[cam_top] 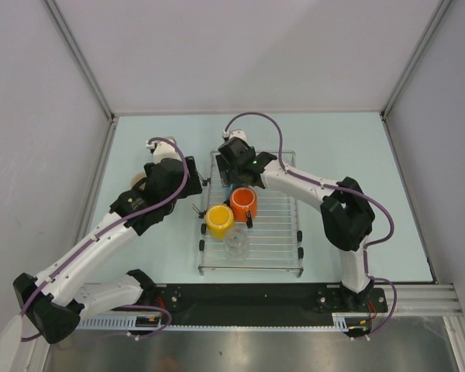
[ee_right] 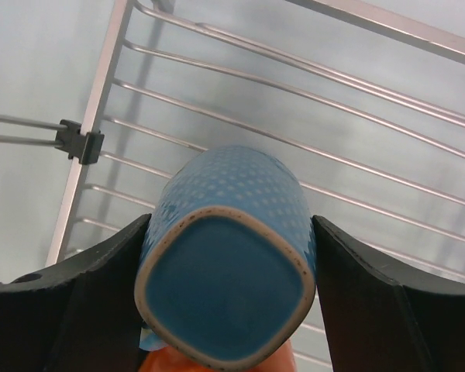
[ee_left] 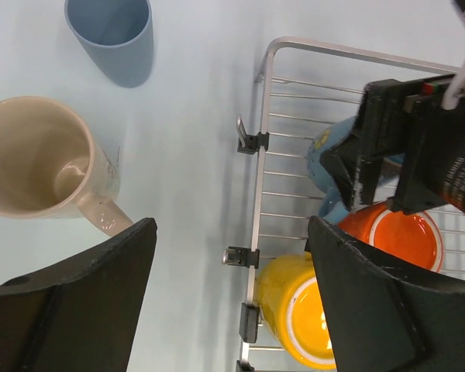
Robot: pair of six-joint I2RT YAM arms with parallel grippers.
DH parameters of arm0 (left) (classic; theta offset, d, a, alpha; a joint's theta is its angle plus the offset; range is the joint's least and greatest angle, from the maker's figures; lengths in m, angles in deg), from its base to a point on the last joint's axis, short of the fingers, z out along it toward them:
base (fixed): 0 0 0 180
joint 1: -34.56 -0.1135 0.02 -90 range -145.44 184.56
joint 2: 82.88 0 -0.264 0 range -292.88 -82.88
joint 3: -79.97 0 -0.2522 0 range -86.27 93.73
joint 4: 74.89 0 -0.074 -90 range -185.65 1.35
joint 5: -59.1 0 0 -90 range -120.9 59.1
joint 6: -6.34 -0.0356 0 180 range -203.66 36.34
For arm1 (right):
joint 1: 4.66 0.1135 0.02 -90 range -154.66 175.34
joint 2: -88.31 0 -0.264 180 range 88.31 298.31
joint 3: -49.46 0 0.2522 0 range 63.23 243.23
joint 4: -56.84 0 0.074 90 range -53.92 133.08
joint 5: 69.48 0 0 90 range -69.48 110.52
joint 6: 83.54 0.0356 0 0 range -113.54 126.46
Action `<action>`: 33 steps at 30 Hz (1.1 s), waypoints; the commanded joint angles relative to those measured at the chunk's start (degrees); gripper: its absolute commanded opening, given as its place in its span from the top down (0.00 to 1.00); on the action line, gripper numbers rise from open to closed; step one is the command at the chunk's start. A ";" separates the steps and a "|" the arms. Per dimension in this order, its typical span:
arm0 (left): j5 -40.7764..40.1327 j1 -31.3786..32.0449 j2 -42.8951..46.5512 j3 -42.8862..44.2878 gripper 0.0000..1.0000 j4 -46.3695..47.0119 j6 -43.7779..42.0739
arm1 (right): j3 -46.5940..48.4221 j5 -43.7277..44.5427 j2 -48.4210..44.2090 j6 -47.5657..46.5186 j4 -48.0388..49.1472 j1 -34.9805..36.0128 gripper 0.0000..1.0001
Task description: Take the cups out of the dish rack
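The dish rack [cam_top: 283, 256] holds a yellow cup [cam_top: 219, 220], an orange mug [cam_top: 244, 204] and a small clear glass [cam_top: 236, 244]. A dotted blue cup [ee_right: 232, 232] is being lifted off the rack bars, tilted upside down, base toward the right wrist camera. My right gripper [ee_right: 229, 310] is shut on it, one finger pressed on each side. In the top view that gripper [cam_top: 236, 167] covers most of this cup. My left gripper [ee_left: 231, 294] hangs open over the table just left of the rack's edge [ee_left: 265, 116], holding nothing. Its view shows the yellow cup [ee_left: 294, 306] and orange mug [ee_left: 403, 232].
A beige mug [ee_left: 39, 159] and a light blue cup [ee_left: 112, 35] stand upright on the table left of the rack; my left arm [cam_top: 139, 209] hides them in the top view. Grey walls enclose the table on three sides.
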 commanded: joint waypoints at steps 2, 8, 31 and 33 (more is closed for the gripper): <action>-0.53 0.24 0.27 -0.09 0.16 1.47 1.89 | 0.18 3.64 -10.78 -0.04 1.77 0.37 1.00; 0.87 0.24 -0.08 -0.01 0.16 2.96 3.21 | 0.26 3.12 -15.44 -0.30 1.95 -0.24 1.00; 26.58 -2.21 7.66 -15.30 0.16 41.35 9.19 | -40.59 -50.80 -38.39 35.35 61.67 -25.90 1.00; 30.92 -3.19 6.87 -16.61 0.16 44.61 9.80 | -43.84 -53.38 -37.69 44.82 74.64 -27.66 1.00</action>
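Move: The right hand already grips the blue mug, its middle roughly 2 cm below the hand point. The open left gripper, apparently the receiver, is about 12 cm to its left, 10 cm back and 12 cm higher; the orange mug sits 7 cm back and 3 cm right, the yellow mug 12 cm back and 4 cm left. From the left hand, the blue mug lies 10 cm ahead, 12 cm right and 14 cm below. Straight up first, about 12 cm clear of the rack, then roughly 8 cm to the right and a little higher, the right hand carries the blue mug, still pinched, while rolling its left side up by over 50 degrees. The left hand, fingers staying wide open, swings right about 7 cm and up, rolling its left side down and lifting its fingertips to turn towards the mug. ##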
